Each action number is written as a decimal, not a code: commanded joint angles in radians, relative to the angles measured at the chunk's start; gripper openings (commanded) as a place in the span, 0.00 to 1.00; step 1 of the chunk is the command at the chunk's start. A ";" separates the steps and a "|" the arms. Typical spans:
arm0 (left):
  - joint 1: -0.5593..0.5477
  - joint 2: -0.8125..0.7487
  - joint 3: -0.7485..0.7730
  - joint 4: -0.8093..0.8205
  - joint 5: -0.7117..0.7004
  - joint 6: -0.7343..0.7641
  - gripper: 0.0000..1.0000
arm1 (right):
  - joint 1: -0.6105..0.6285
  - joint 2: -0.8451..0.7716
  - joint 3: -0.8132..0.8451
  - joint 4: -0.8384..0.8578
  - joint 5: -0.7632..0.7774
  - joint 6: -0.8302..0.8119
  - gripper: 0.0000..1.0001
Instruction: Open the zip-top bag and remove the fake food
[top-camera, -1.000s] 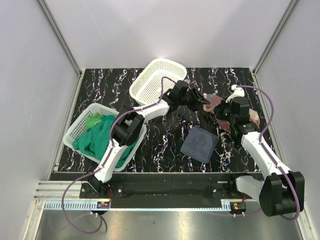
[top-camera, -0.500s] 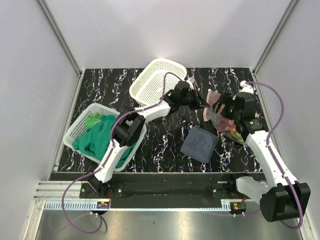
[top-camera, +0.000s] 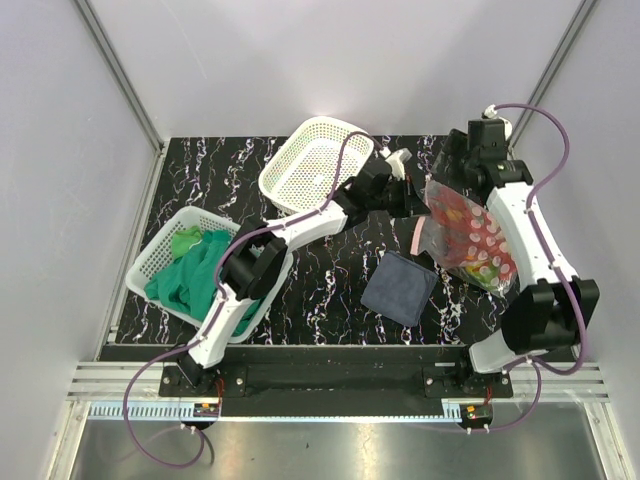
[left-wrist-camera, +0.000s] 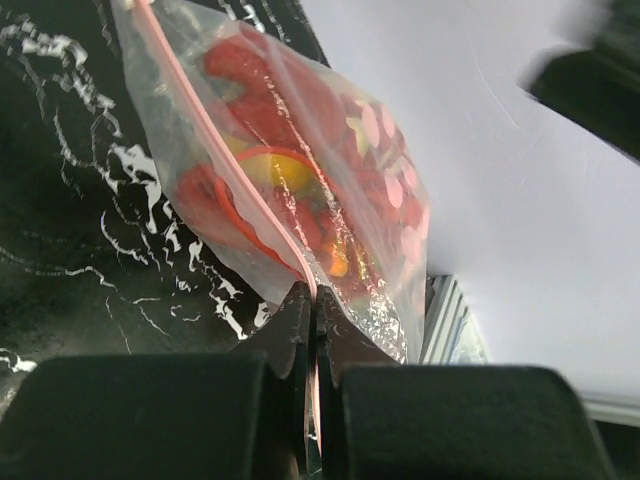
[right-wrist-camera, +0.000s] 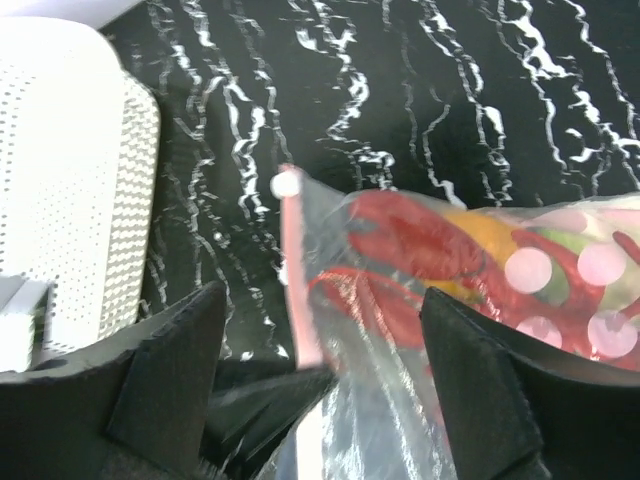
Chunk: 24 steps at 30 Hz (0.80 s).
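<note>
The zip-top bag (top-camera: 468, 232) hangs tilted at the right of the table, its clear plastic full of fake food (top-camera: 482, 252). In the left wrist view a red lobster (left-wrist-camera: 262, 108) and yellow and orange pieces show through the bag (left-wrist-camera: 375, 170). My left gripper (top-camera: 414, 200) is shut on the bag's pink zip strip (left-wrist-camera: 240, 185) between its ends. My right gripper (top-camera: 452, 184) hovers over the bag's upper end, open. Its fingers (right-wrist-camera: 165, 380) straddle the zip strip (right-wrist-camera: 298, 270) and the bag (right-wrist-camera: 470, 270) without pinching them.
A dark blue-grey folded cloth (top-camera: 400, 287) lies just left of the bag. An oval white basket (top-camera: 268, 178) stands at the back, seen also in the right wrist view (right-wrist-camera: 70, 180). A second white basket (top-camera: 152, 250) at the left holds a green cloth (top-camera: 200, 278).
The left gripper has shut on the bag's zip strip. The right gripper has opened, let go of the bag and swung toward the back wall. The bag has turned toward the right.
</note>
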 joint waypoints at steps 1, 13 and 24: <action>-0.016 -0.114 0.051 0.083 -0.022 0.125 0.00 | -0.031 0.069 0.115 -0.092 -0.029 -0.007 0.74; -0.021 -0.074 0.152 0.011 0.000 0.176 0.00 | -0.025 0.135 0.126 -0.096 -0.198 0.032 0.56; -0.036 -0.076 0.169 -0.050 -0.028 0.225 0.00 | -0.026 0.159 0.121 -0.062 -0.142 0.034 0.23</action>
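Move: The bag's zip edge, at the spot just past the left fingers that pinch it, lies about 9 cm below the open right hand, roughly 3 cm to its left and level with it fore and aft. From the left hand that spot is some 4 cm ahead and 2 cm lower. Counted from the right hand, the food-filled body sags about 9 cm back and 7 right, the white basket stands 12 ahead and 30 left, and the grey pouch lies 20 back and 12 left. Still pinching the zip edge, the left hand lifts it almost straight up by 5 to 6 cm, its fingertips tipping upward a little. The right hand sinks by about as much towards the edge beside those fingers, first drifting slightly right, then a couple of centimetres left, while it tips downward and narrows its wide-open fingers to about a third, one on each side of the strip. Whether they touch it can't be seen. ##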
